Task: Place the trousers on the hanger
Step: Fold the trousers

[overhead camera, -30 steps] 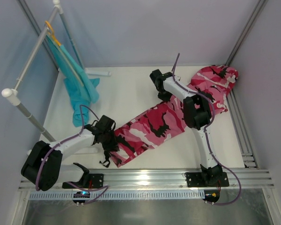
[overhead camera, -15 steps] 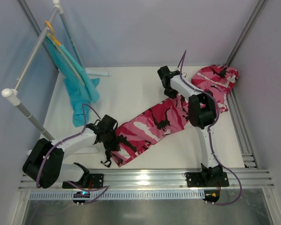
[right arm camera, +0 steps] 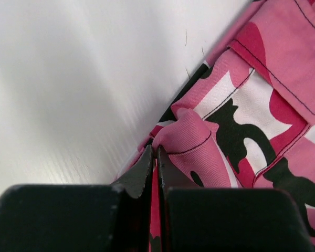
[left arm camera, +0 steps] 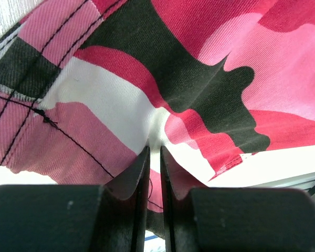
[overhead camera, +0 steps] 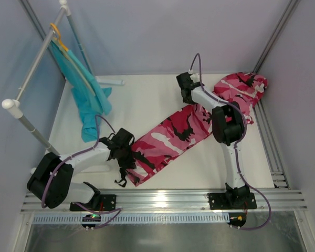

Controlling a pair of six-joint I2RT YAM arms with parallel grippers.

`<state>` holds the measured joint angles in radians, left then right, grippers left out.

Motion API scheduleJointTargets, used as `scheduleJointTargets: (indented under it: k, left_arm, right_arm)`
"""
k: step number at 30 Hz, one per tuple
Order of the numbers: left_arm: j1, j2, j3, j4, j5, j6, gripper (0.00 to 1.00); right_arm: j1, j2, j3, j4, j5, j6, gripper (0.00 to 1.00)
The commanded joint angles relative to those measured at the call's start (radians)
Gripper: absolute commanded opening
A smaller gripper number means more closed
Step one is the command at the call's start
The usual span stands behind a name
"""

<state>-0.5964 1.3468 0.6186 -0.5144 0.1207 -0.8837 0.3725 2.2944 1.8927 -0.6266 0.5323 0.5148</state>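
The pink camouflage trousers (overhead camera: 173, 134) lie diagonally on the table, waist end bunched at the back right (overhead camera: 241, 89). My left gripper (overhead camera: 127, 158) is shut on the near-left leg end; in the left wrist view the jaws (left arm camera: 154, 149) pinch a fold of the cloth (left arm camera: 199, 68). My right gripper (overhead camera: 192, 102) is shut on the trousers' upper edge at mid-length; its wrist view shows the jaws (right arm camera: 155, 149) nipping a pink fold (right arm camera: 199, 136). A thin pale rod that looks like the hanger (overhead camera: 77, 72) hangs on the rack against the teal cloth.
A white tube rack (overhead camera: 26, 84) stands at the left with an orange hanger (overhead camera: 55, 30) and a teal garment (overhead camera: 89, 100) hanging to the table. A metal rail (overhead camera: 163, 202) runs along the near edge. Grey walls close in both sides.
My right gripper has moved right and back with the trousers' edge. The left gripper has shifted slightly right. The cloth between them lies straighter.
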Motion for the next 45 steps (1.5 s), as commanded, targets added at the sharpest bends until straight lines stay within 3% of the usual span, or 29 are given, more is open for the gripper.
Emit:
scheduleJointTargets:
  k: [1, 6, 10, 13, 14, 15, 21, 24, 28, 33, 45]
  left_arm:
    - [-0.014, 0.055, -0.043, -0.081, -0.112, 0.017, 0.14]
    - [-0.019, 0.048, -0.016, -0.118, -0.147, 0.019, 0.14]
    - [-0.025, 0.034, 0.016, -0.154, -0.154, 0.019, 0.16]
    - [-0.036, -0.012, 0.090, -0.206, -0.156, 0.026, 0.28]
    - [-0.039, -0.023, 0.110, -0.213, -0.142, 0.029, 0.37]
    - [-0.049, -0.034, 0.128, -0.219, -0.136, 0.035, 0.39]
    - [-0.115, -0.035, 0.210, -0.184, -0.064, 0.026, 0.42]
    - [-0.160, -0.014, 0.170, -0.098, -0.023, -0.007, 0.41]
    - [-0.204, 0.020, 0.092, 0.016, 0.003, -0.066, 0.41]
    - [-0.214, 0.084, 0.015, 0.086, -0.003, -0.086, 0.40]
    - [-0.214, 0.078, -0.017, 0.053, -0.041, -0.090, 0.38]
  right_arm:
    - [-0.009, -0.105, -0.045, 0.174, 0.026, -0.156, 0.04]
    - [-0.010, -0.142, -0.144, 0.315, -0.037, -0.266, 0.04]
    - [-0.012, -0.159, -0.167, 0.334, -0.118, -0.352, 0.04]
    - [-0.012, -0.202, -0.178, 0.329, -0.220, -0.384, 0.09]
    - [-0.012, -0.213, -0.173, 0.303, -0.239, -0.368, 0.21]
    - [-0.015, -0.228, -0.161, 0.276, -0.244, -0.342, 0.25]
    - [-0.093, -0.251, -0.040, -0.074, -0.279, -0.023, 0.52]
    - [-0.121, -0.305, -0.110, -0.163, -0.266, 0.083, 0.56]
    - [-0.194, -0.443, -0.355, -0.145, -0.253, 0.154, 0.63]
    - [-0.329, -0.585, -0.513, -0.108, -0.259, 0.202, 0.69]
    - [-0.389, -0.579, -0.656, -0.021, -0.311, 0.257, 0.69]
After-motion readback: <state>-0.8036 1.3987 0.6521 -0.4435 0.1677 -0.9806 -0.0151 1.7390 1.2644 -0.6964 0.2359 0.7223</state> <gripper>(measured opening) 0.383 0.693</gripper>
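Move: The right gripper is closed on the trousers' far edge; the near-right edge, its next spot, lies about 16 cm back, 16 cm right and 5 cm below. The bunched trouser part lies some 18 cm right and 3 cm ahead of the right hand. The left fingers rest on the near leg; that leg's front edge is roughly 4 cm back and 6 cm right, with the black strap about 5 cm back and 4 cm left of the hand. Open the right gripper wide, release the far-edge fold and lift clear, then swing back and right about 15 cm each way, finishing slightly lower over the near-right edge, rolled and turned some 25 degrees clockwise. Part-open the left fingers, hop up off the leg and set them down low again at its front edge, 5 to 6 cm right and 3 cm back. ##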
